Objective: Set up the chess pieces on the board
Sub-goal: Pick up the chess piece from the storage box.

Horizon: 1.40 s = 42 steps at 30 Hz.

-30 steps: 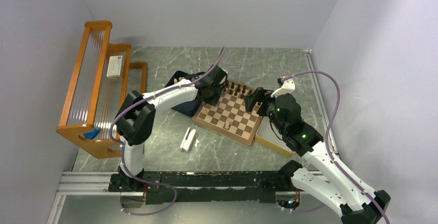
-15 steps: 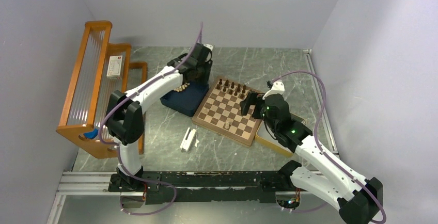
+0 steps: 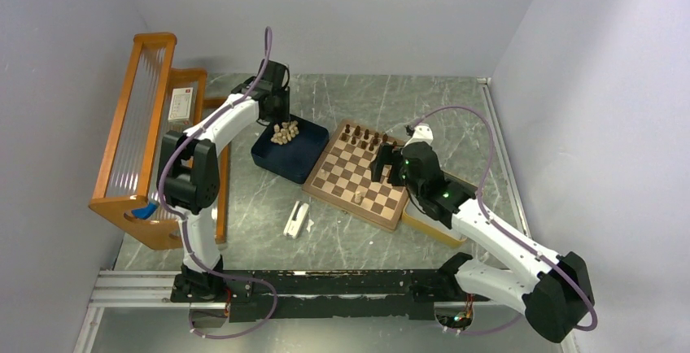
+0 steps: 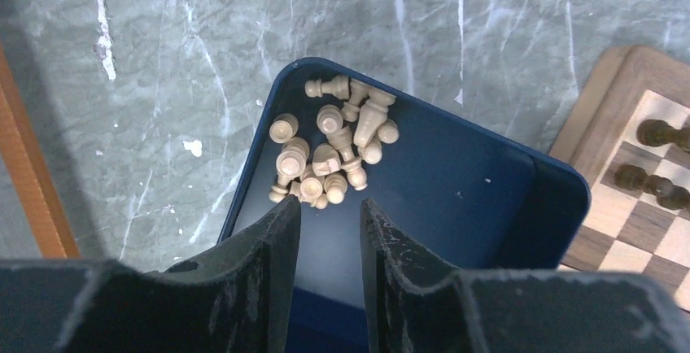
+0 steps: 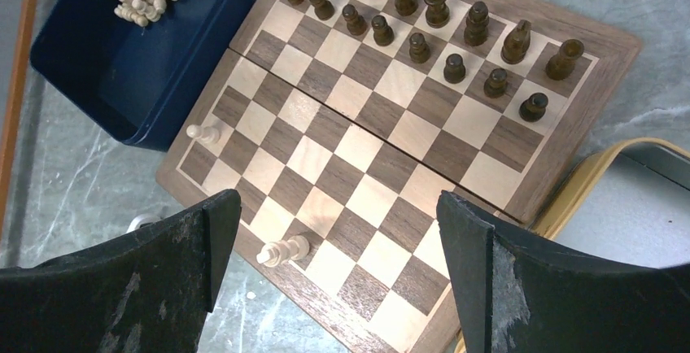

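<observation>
The board (image 3: 351, 210) lies mid-table with two rows of dark brown chess pieces (image 3: 364, 137) standing along its far side. Two pale pieces stand on its near half: one (image 5: 283, 251) by the near edge, another (image 5: 203, 133) by the left edge. Several pale pieces (image 4: 329, 154) lie heaped in a dark blue tray (image 4: 456, 190). My left gripper (image 4: 329, 202) hovers over that tray just short of the heap. Its jaws stand narrowly apart with nothing between them. My right gripper (image 5: 338, 207) hangs wide open and empty above the board's (image 5: 366, 150) near half.
An orange wooden rack (image 3: 146, 125) with a small white box (image 3: 181, 103) stands along the left wall. A white object (image 3: 296, 220) lies on the table left of the board. A pale yellow-rimmed tray (image 3: 431, 227) sits under the right arm, against the board's right edge.
My left arm has swung from the board's far left corner out over the blue tray, its jaws narrowing. My right arm has shifted left over the board, still wide open.
</observation>
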{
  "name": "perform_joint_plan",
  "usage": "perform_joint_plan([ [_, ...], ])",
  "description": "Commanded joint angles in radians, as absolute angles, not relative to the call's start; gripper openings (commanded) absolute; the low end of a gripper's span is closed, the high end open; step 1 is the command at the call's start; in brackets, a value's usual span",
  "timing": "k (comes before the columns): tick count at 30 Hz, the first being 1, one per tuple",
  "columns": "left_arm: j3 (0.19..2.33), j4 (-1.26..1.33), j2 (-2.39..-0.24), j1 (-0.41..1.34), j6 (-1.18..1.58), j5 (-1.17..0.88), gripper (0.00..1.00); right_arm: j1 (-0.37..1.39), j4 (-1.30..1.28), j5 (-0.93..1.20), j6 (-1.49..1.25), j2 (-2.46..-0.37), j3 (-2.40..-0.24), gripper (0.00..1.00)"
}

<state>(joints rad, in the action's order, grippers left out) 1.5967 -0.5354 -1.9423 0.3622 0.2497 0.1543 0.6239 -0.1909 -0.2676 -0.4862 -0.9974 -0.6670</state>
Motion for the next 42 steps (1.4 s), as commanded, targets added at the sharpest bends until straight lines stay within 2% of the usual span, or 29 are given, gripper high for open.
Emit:
perform_joint_plan([
  [1,1.603,-0.499,-1.975,0.333,0.234,0.1,0.39,0.627,-0.149,-0.261,-0.456,-1.017,-0.711,0.95],
  [22,1.661,-0.493,-2.098,0.304,0.088,0.043,0.36,0.629,-0.097,-0.287,-0.442,-1.069,-0.736,0.96],
  [42,1.646,-0.51,-2.029,0.305,0.125,0.097,0.38,0.628,-0.095,-0.27,-0.459,-1.058,-0.726,0.96],
])
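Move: The upright pale chess piece in the middle of the pile lies about 3 cm ahead of the left gripper and 10 cm below it. Another upright piece stands 2 cm to the left of that piece, and a long slanting one lies 2 cm farther out and 2 cm right of it. The navy box's middle is some 2 cm back and 3 cm right of the gripper; the chessboard's is 11 cm back and 23 cm right. From the right gripper the aimed-at piece is roughly 17 cm ahead, 28 cm left, 14 cm below. Lower the left gripper about 5 cm towards the pile of pale chess pieces in the navy box, in two short drops, easing some 2 cm forward and 1 cm left. Turn it slightly clockwise on the way, then hover over the upright pieces with the fingers still part open. Let the empty, wide-open right gripper drift about 2 cm forward above the board. ##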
